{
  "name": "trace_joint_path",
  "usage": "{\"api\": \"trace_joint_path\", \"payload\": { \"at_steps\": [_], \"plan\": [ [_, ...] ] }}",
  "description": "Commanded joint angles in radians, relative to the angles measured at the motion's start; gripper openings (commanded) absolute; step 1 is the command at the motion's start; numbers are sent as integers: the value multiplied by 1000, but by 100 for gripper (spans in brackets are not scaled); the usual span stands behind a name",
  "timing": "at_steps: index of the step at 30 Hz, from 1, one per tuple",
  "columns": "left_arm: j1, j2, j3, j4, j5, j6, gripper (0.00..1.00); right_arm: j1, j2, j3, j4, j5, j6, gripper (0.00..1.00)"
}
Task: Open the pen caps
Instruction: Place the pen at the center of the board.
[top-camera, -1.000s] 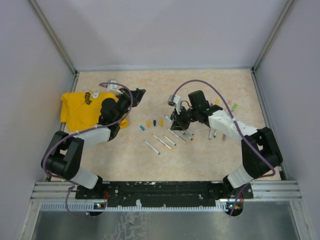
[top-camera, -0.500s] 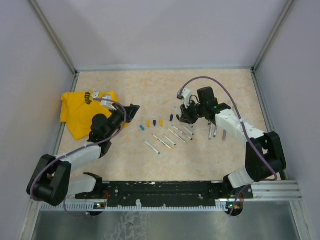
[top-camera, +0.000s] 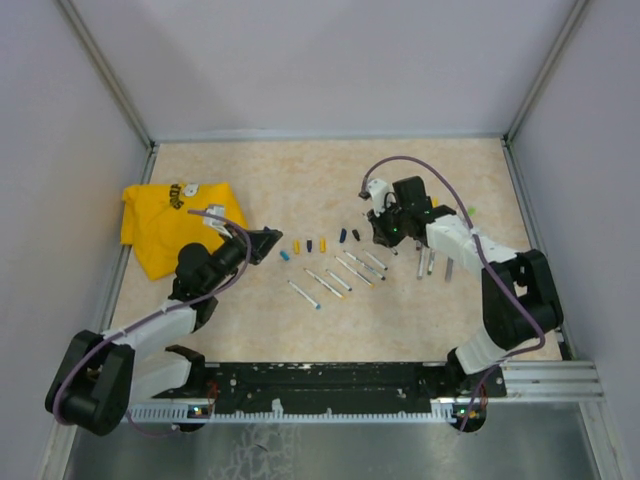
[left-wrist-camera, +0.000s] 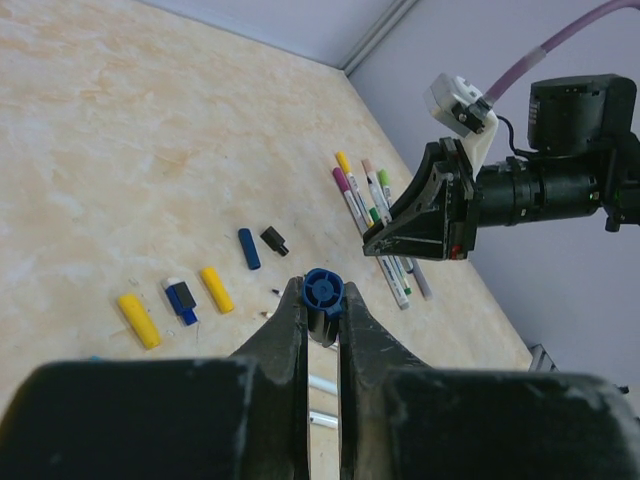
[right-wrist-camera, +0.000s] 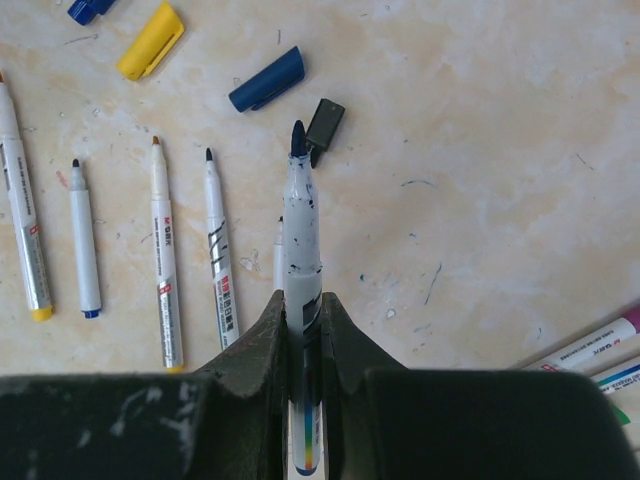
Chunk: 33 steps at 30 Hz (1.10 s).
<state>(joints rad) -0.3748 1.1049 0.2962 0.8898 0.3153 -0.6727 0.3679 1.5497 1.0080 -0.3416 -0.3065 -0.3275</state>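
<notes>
My left gripper (left-wrist-camera: 320, 296) (top-camera: 266, 241) is shut on a blue pen cap (left-wrist-camera: 324, 288), held above the table left of the cap row. The right gripper (right-wrist-camera: 302, 300) (top-camera: 386, 229) is shut on an uncapped whitish pen (right-wrist-camera: 300, 215) whose dark blue tip points toward the far left. Loose pen caps lie in a row: yellow (left-wrist-camera: 137, 319), blue-and-black (left-wrist-camera: 182, 299), yellow (left-wrist-camera: 215, 288), blue (left-wrist-camera: 248, 248) and black (left-wrist-camera: 274, 239). The right wrist view shows a blue cap (right-wrist-camera: 266, 80), a black cap (right-wrist-camera: 324, 123) and a yellow cap (right-wrist-camera: 150, 40) beyond the pen tip.
Several uncapped pens (top-camera: 335, 275) lie side by side at mid-table. Capped pens (top-camera: 432, 262) lie to the right of the right gripper. A crumpled yellow cloth (top-camera: 160, 220) sits at the left. Metal rails and walls border the table.
The left arm has drawn back and its gripper has come toward the near side with the blue cap. The right gripper has shifted to the right with the pen.
</notes>
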Motion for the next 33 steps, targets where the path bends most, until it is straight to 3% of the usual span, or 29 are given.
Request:
{"api": "trace_joint_path", "payload": {
  "at_steps": [1,26,33],
  "plan": [
    [7,-17,-32,32,48,13,0,-12,18,40,20,54,11,0],
    [7,77,-48,160,143,-64,0,-14,216,112,-83,131,-6,0],
    [7,84,-48,167,150,-68,0,-14,250,138,-136,157,-24,4]
  ]
}}
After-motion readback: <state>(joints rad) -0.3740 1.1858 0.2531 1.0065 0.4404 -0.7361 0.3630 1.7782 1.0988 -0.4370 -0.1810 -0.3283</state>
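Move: From the right gripper, which still holds the uncapped pen, the free spot at the right end of the uncapped row is about 3 cm right, level fore-and-aft and 8 cm down. The row's last short pen lies beneath the gripper, 1 cm left and 1 cm back; the black cap is 6 cm ahead and 7 cm left, the blue cap 6 cm ahead and 10 cm left. For the left gripper that spot is roughly 10 cm ahead, 27 cm right and 19 cm down. Lower the right gripper about 6 cm towards the free spot beside the short pen, easing some 2 cm right as it sinks, and tip its fingers about 15 degrees steeper towards the board; keep the pen pinched and stop sinking near the end. Meanwhile let the left gripper, its cap still held, drift about 3 cm back, down and right. ##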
